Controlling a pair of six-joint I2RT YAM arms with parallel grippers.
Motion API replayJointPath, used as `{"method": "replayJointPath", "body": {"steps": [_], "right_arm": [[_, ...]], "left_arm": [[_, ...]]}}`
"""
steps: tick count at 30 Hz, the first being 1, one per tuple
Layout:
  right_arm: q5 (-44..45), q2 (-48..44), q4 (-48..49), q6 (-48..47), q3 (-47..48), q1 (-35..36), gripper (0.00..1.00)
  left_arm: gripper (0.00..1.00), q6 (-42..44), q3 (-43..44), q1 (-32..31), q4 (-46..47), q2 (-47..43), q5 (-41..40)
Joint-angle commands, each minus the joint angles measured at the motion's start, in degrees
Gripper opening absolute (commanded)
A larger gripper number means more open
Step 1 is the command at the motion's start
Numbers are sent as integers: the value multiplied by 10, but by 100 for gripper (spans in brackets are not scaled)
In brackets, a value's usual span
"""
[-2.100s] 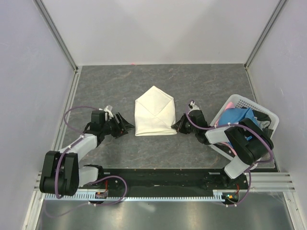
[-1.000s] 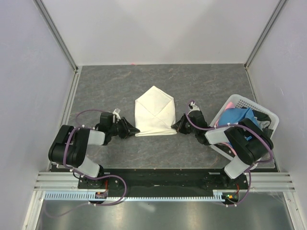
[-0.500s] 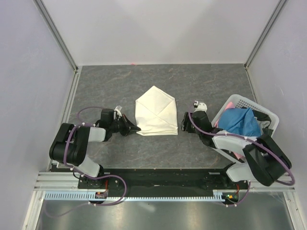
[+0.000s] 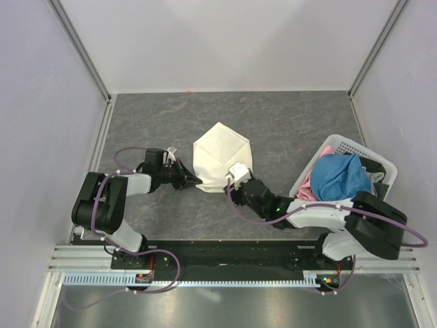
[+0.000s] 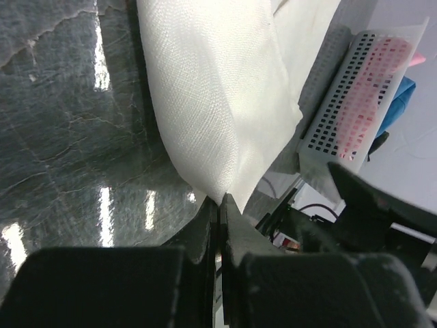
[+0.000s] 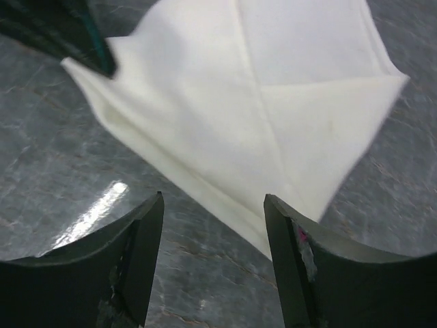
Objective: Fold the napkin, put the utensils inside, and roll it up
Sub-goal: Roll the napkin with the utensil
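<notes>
The napkin [image 4: 222, 156] is a cream-white cloth folded into a pointed shape at the middle of the table. It also fills the left wrist view [image 5: 218, 96] and the right wrist view [image 6: 273, 102]. My left gripper [image 4: 196, 182] lies low at the napkin's near-left corner and is shut on that corner [image 5: 222, 200]. My right gripper [image 4: 232, 186] hovers at the napkin's near edge, open, with nothing between its fingers [image 6: 213, 198]. The utensils are out of view.
A white perforated basket [image 4: 349, 145] stands at the right with a blue cloth [image 4: 345, 171] and a pink cloth [image 4: 311, 186] in it; its wall [image 5: 345, 102] shows behind the napkin. Grey walls close in the table's left, far and right sides.
My left gripper closed on the napkin's near-left corner. My right gripper opened, let go of the near-right corner and swung left along the near edge. The napkin shifted slightly.
</notes>
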Motion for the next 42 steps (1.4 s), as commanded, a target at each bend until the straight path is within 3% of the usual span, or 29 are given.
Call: {"method": "replayJointPath", "body": {"steps": [1,10,23,30,35,42], "right_arm": [[40,80,67,-122,63,75,69],[50,210,116,-187,134,129,70],[63,310,138,-271,200,140,72],[111,366,135,-315,239,139,72],[174,381,168,-352,230,140,72],[176,369,175,-376,200,137,72]], "left_arm": [[2,-1,27,4,-29,19,42],[2,-1,32,19,-40,37,70],[2,15,32,38,-66,32,79],[2,21,32,41,-74,26,78],[2,23,33,45,-78,27,78],[2,28,35,50,-83,23,79]]}}
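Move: Some 9 cm to the right hand's left, 3 cm ahead and 5 cm below lies the napkin's near-left corner, already pinched in the shut left fingers, so right at the left hand's point. The middle of the folded napkin lies about 11 cm ahead of the right hand, 3 cm to its left and 8 cm down. The near-right corner is about 6 cm to that hand's right, 1 cm ahead and 8 cm down. Sweeping left along the napkin's near side, the open, empty right hand travels about 13 cm and sinks 5 cm towards the corner in the left fingers, then eases back right some 2 cm while edging forward. It rolls about 40 degrees about its pointing direction, left side dropping, bringing its wide-open fingers around the near edge. The left hand keeps its pinch, drifting barely 2 cm left, back and down. ##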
